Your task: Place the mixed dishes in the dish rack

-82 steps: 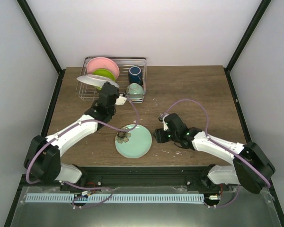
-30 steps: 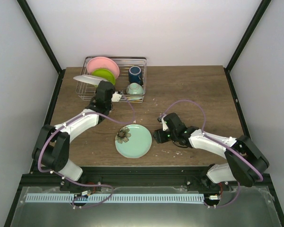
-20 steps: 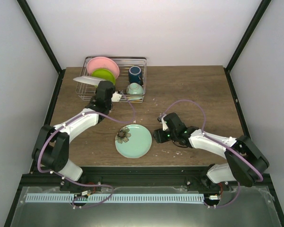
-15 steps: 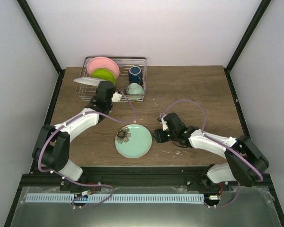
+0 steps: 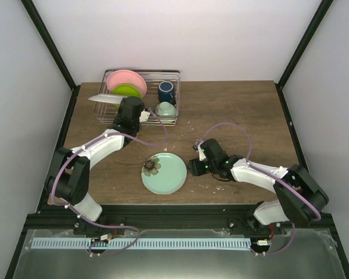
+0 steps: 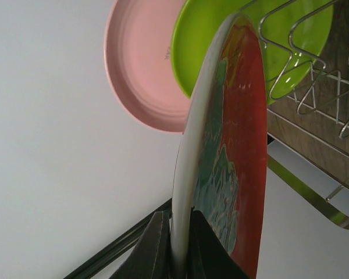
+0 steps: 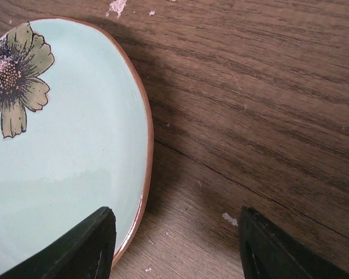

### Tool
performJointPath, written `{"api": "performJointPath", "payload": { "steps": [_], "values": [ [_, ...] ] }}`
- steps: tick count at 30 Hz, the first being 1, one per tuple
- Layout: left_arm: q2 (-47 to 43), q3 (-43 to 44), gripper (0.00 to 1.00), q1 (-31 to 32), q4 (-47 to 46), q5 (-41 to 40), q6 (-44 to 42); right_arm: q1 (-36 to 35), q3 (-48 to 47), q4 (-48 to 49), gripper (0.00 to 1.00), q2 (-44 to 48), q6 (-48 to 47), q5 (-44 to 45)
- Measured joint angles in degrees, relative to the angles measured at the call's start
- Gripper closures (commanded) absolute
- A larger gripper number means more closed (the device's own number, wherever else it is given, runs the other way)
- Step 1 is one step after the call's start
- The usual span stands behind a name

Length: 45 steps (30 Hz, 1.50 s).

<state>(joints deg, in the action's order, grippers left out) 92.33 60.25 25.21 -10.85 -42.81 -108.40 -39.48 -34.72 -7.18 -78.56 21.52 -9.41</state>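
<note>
My left gripper (image 6: 180, 224) is shut on the rim of the red-and-teal floral plate (image 6: 238, 145). It holds the plate on edge beside the lime-green plate (image 6: 203, 40) and the pink plate (image 6: 142, 64), both standing in the dish rack (image 6: 291, 64). From above, the held plate (image 5: 106, 99) shows as a pale sliver over the left end of the dish rack (image 5: 177, 72). The dark blue cup (image 5: 166, 91) and the mint-green bowl (image 5: 166, 108) sit in the rack's right part. My right gripper (image 7: 180, 232) is open at the right rim of a pale green flower plate (image 7: 64, 151), which lies flat on the table.
The flower plate (image 5: 164, 172) lies near the table's front edge, between the two arms. The right gripper's left finger (image 7: 96, 244) overhangs its rim. Small white crumbs dot the wood. Black frame posts rise at the table's back corners.
The left arm has carried the floral plate a little further back over the rack's left end and turned it more edge-on. The right arm has hardly moved.
</note>
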Motion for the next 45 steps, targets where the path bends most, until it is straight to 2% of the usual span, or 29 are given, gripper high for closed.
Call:
{"api": "performJointPath", "payload": {
  "steps": [11, 21, 32, 45],
  "values": [
    [0.2, 1.2, 1.0, 0.0, -0.1, 0.0, 0.5, 0.0, 0.0, 0.1, 0.41, -0.4, 0.0, -0.4],
    [5.3, 1.4, 1.0, 0.1, -2.2, -0.7, 2.0, 0.0, 0.0, 0.1, 0.41, -0.5, -0.2, -0.4],
    [6.0, 1.6, 1.0, 0.4, -2.4, -1.6, 3.6, 0.0, 0.0, 0.2, 0.41, -1.6, -1.0, -0.5],
    [12.6, 6.8, 1.0, 0.7, -2.6, -2.1, 1.7, 0.0, -0.1, 0.2, 0.41, -1.6, -1.0, -0.9]
  ]
}}
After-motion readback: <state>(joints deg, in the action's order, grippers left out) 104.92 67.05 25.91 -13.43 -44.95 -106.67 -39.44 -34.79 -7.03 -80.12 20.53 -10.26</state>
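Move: My left hand still holds the red-and-teal plate by its edge, on end. The slot in the dish rack that it is going to lies about 6 cm ahead of that hand, roughly in line sideways and some 14 cm lower. The green plate stands about 9 cm ahead, the pink plate 12 cm, both in line; the mint bowl is some 2 cm ahead and 16 cm right. From my idle right hand the slot is roughly 28 cm forward, 27 cm left and slightly higher. With my left fingers kept shut on the plate's edge, I lift barely 1 cm, then lower and push forward in two stages with a short pause between, ending about 4 cm down, 4 cm farther out and 2 cm right. That takes the plate down among the rack's wire tines in front of the green plate, bearing on the rack as I go; the wrist hardly turns. ##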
